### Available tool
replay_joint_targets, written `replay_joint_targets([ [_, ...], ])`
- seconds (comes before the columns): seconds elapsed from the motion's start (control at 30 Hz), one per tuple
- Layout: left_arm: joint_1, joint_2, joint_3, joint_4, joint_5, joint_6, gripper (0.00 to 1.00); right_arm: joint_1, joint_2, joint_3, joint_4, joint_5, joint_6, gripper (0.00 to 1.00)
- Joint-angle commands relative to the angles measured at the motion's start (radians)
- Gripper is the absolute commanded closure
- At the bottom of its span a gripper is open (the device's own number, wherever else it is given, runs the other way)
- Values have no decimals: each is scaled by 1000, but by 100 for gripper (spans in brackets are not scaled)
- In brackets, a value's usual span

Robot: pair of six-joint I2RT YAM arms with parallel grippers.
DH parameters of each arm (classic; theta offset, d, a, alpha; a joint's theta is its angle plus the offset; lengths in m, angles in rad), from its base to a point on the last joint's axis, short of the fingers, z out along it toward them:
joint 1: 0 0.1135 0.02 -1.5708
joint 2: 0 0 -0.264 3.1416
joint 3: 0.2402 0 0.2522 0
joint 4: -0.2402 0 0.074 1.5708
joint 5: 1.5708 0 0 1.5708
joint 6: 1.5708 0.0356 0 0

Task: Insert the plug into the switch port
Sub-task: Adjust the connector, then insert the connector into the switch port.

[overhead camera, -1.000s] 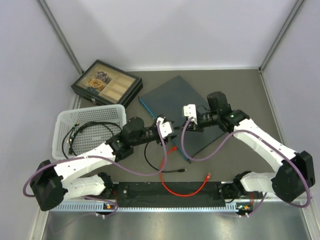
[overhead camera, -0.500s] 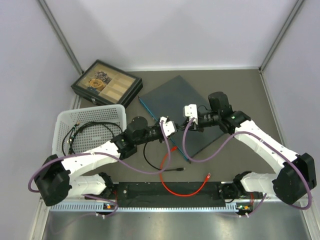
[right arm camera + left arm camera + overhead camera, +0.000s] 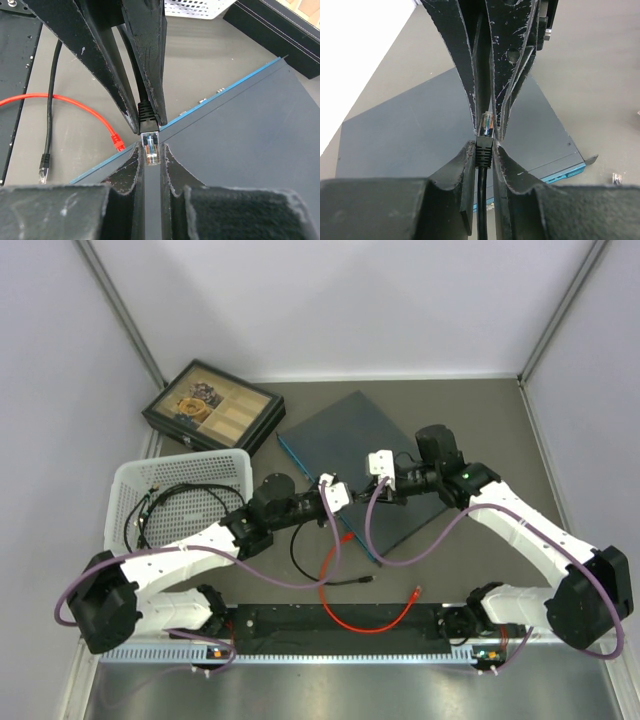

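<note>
My two grippers meet tip to tip above the switch point(image 3: 340, 430), a flat dark blue-grey box with a teal front edge point(image 3: 565, 172). The plug point(image 3: 485, 134) of a black cable sits between them. In the left wrist view my left gripper point(image 3: 485, 148) is shut on the plug's black ribbed boot, and the cable runs down between its fingers. In the right wrist view my right gripper point(image 3: 151, 151) is shut on the plug's point(image 3: 151, 144) clear tip. In the top view the left gripper point(image 3: 350, 496) and right gripper point(image 3: 372, 494) hide the plug. The sockets do not show clearly.
A red cable point(image 3: 365, 620) loops on the table near the arm bases, its red plug point(image 3: 117, 141) close to the switch's teal edge. The black cable point(image 3: 300, 555) trails down on the left. A white basket point(image 3: 180, 500) with cables and a black compartmented box point(image 3: 210, 405) stand at the left.
My left gripper has moved only slightly right and has closed on the plug's boot. The right arm has barely moved.
</note>
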Motion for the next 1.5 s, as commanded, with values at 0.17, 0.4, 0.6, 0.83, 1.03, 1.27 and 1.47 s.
replay_joint_targets([
  [0.17,4,-29,12,-23,-43,-7,79,10,-27,8,38,-24,10,100],
  [0.4,5,-22,16,-46,-35,-27,100,10,-27,2,51,-24,32,100],
  [0.6,4,-42,-5,-43,-43,-81,100,8,-27,-20,99,2,96,92],
  [0.83,4,-93,-71,-28,-101,-173,100,-70,-65,-85,247,47,323,37],
  [1.03,-20,-122,-191,118,-136,-309,100,-202,-163,-207,453,228,610,16],
  [1.27,-166,-64,-329,346,-395,-409,100,-325,-190,-348,584,620,1001,3],
  [1.47,-283,60,-361,478,-568,-460,100,-417,-121,-362,574,679,1142,1],
])
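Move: Below the left hand, which grips the black cable's boot, the switch port beside the red plug lies about 3 cm back, in line sideways and some 19 cm down. The red plug is about 4 cm back and 1 cm left. The free black plug lies 12 cm back and 4 cm right, the free red plug 15 cm back and 14 cm right, both on the table. For the right hand, pinching the clear plug head between its pads, that port is about 4 cm back, 2 cm left and 17 cm down. Letting go of the clear plug head after a still hold, the right fingers spread wide as that hand swings off to the right about 15 cm and forward 10 cm, sinking a little and turning some 70 degrees clockwise. The left hand keeps its pinch on the boot and, just after, carries the plug down about 9 cm and back 5 cm towards the port edge near the red plug, rolling and turning slightly counter-clockwise. ##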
